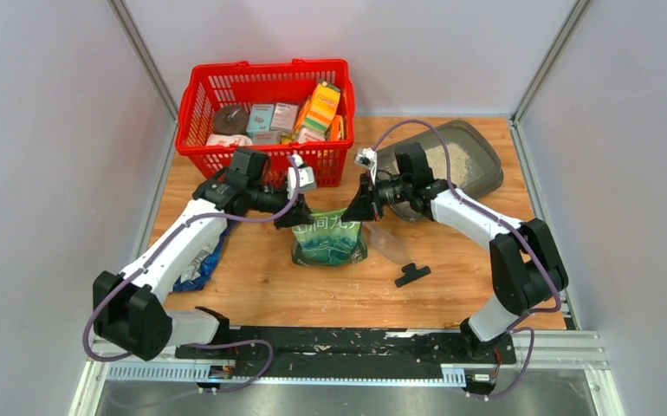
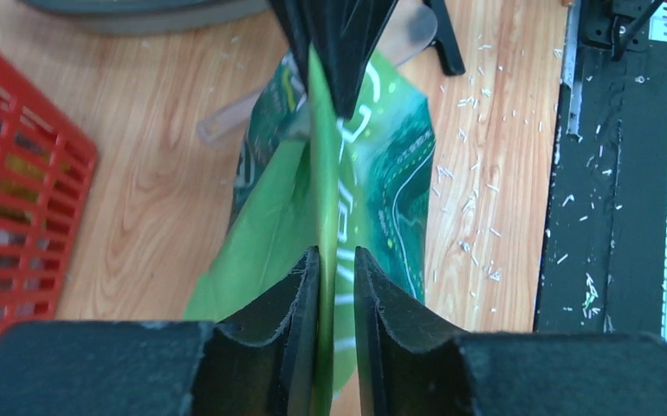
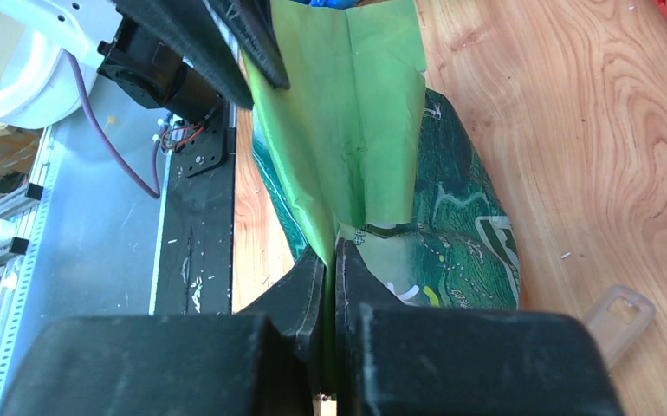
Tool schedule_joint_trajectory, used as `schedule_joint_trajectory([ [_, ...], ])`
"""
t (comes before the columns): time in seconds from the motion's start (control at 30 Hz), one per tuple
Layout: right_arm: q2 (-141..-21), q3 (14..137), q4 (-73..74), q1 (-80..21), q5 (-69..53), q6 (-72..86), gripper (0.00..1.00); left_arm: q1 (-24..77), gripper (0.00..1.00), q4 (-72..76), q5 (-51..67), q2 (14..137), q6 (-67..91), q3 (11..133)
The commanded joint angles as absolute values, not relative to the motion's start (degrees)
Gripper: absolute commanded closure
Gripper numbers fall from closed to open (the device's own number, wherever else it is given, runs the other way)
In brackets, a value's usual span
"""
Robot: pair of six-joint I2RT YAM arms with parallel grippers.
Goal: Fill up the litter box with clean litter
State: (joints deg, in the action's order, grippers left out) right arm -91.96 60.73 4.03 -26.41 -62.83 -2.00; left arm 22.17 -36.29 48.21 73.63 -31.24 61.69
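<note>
The dark grey litter box sits at the back right with pale beige litter in it. A green-and-white pouch stands on the wooden table in the middle. My left gripper is slightly open around the left end of the pouch's top edge, and my right gripper is shut on the right end. In the left wrist view the jaws are parted around the green pouch edge. In the right wrist view the jaws clamp the green pouch flap.
A red mesh basket full of packets stands at the back, close behind my left gripper. A blue-silver foil bag lies under my left arm. A clear scoop and a black clip lie right of the pouch.
</note>
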Motion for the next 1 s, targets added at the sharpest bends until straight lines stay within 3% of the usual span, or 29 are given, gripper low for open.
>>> schedule_joint_trajectory([
  [0.0,-91.3,62.6,-0.2,-25.1,-63.2,-2.8,1.00,27.2,0.71,-34.8,50.1,78.2,-30.7,67.0],
  [0.57,-91.1,62.8,7.1,-25.7,-63.2,-8.3,1.00,32.6,0.75,-30.1,51.1,90.8,-28.8,75.0],
  [0.73,-91.7,64.0,7.6,-25.6,-62.1,-8.3,0.97,33.3,0.95,-29.6,51.9,91.5,-27.3,75.1],
  [0.77,-91.3,64.2,8.5,-25.6,-61.4,-8.3,0.94,33.3,0.98,-29.6,51.9,91.5,-26.3,75.1],
  [0.8,-91.1,64.7,9.1,-25.5,-60.6,-7.8,0.74,33.3,1.00,-29.7,51.9,91.6,-25.8,75.1],
  [0.97,-84.0,67.9,13.3,-19.2,-54.1,-5.0,0.26,33.3,1.00,-30.3,52.4,91.4,-23.4,74.7],
])
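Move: The litter bag's mouth, by the right fingertips, lies about 8 cm right of the left hand, 1 cm ahead and 2 cm lower; its near edge already runs between the open left fingers. The right hand already pinches that mouth. The bag's body sits 3 cm back and 5 cm right of the left hand, some 9 cm down. From the right hand, the scoop lies 8 cm right, 3 cm back, 16 cm below. The left hand slides right 7 cm along the bag's mouth and pinches it beside the right fingers, which open. ##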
